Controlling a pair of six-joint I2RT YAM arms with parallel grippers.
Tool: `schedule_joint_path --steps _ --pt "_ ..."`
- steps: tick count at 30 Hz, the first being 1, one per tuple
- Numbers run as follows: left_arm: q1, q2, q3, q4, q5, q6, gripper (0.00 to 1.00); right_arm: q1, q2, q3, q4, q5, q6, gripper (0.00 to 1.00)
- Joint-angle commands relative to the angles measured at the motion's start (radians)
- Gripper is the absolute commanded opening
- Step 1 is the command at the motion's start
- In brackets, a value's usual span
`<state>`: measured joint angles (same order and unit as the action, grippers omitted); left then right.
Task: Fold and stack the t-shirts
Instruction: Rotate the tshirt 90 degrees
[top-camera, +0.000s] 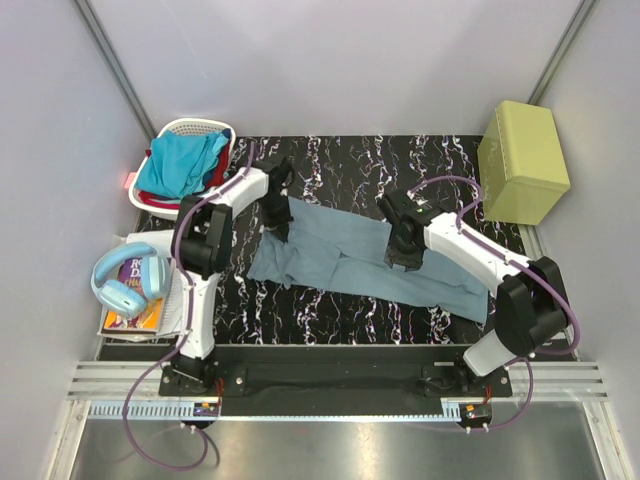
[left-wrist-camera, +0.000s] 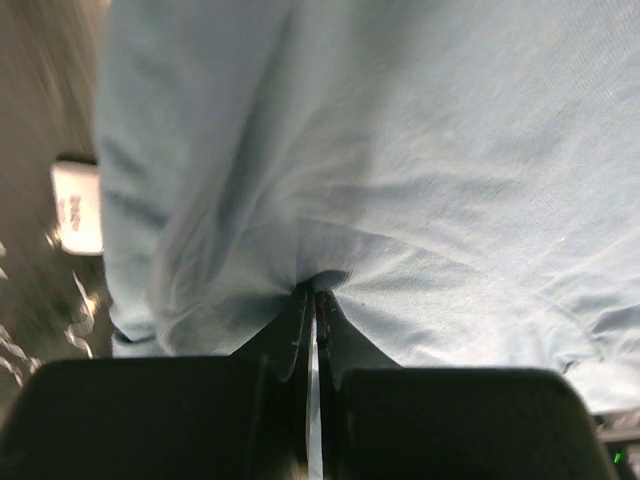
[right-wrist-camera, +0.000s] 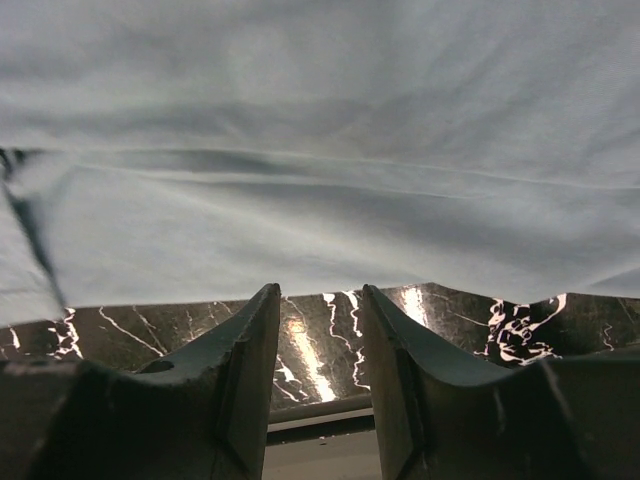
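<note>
A muted grey-blue pair of trousers lies spread across the black marbled table. My left gripper is at its far left corner and is shut on a pinch of that cloth, which bunches at the closed tips. My right gripper stands over the trousers' right half. In the right wrist view it is open with only bare table between its fingers, and the trousers' edge lies just ahead of the tips. A turquoise t-shirt and a red one are in the basket.
The white laundry basket stands at the back left. Blue headphones rest on a book at the left edge. A yellow-green box sits at the back right. A small white label lies beside the held cloth.
</note>
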<state>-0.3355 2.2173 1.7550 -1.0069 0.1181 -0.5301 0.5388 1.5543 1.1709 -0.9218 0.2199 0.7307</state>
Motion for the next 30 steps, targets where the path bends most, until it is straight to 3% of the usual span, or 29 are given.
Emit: schedule_joint_path --steps 1,8,12,17,30 --pt "0.026 0.099 0.162 0.058 -0.087 0.016 0.0 -0.016 -0.042 -0.014 -0.026 0.041 0.001 0.46" --pt "0.029 0.229 0.417 -0.038 -0.086 0.024 0.0 -0.091 -0.025 -0.057 -0.052 0.081 -0.014 0.46" --pt "0.039 0.255 0.48 -0.059 -0.08 0.027 0.0 -0.253 -0.013 -0.077 -0.014 0.052 -0.048 0.47" --pt "0.046 0.257 0.471 -0.062 -0.069 0.035 0.0 -0.384 0.061 -0.022 0.004 0.01 -0.07 0.47" --pt "0.046 0.214 0.385 -0.042 -0.055 0.038 0.0 -0.389 0.188 -0.039 0.063 -0.007 -0.017 0.45"
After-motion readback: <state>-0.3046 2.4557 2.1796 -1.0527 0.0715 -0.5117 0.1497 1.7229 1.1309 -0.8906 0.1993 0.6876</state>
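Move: My left hand already has its shut fingertips on the t-shirt's left end. I am taking it to a table spot about 9 cm straight ahead; the laundry basket stands some 20 cm ahead and 33 cm to the left of that hand. From my right hand, open above the cloth, the shirt's right end lies roughly 17 cm right, 5 cm back and 8 cm below, and the yellow box about 25 cm ahead and 37 cm right. With my left fingers kept shut on the cloth, I drag the shirt's left end about 9 cm forward in the first half, tipping the fingertips slightly outward, then hold it there. Meanwhile I swing my half-open right hand some 11 cm right towards the shirt's right end, turning it about 20 degrees clockwise, then sink it close to the cloth, about 5 cm lower in all. ##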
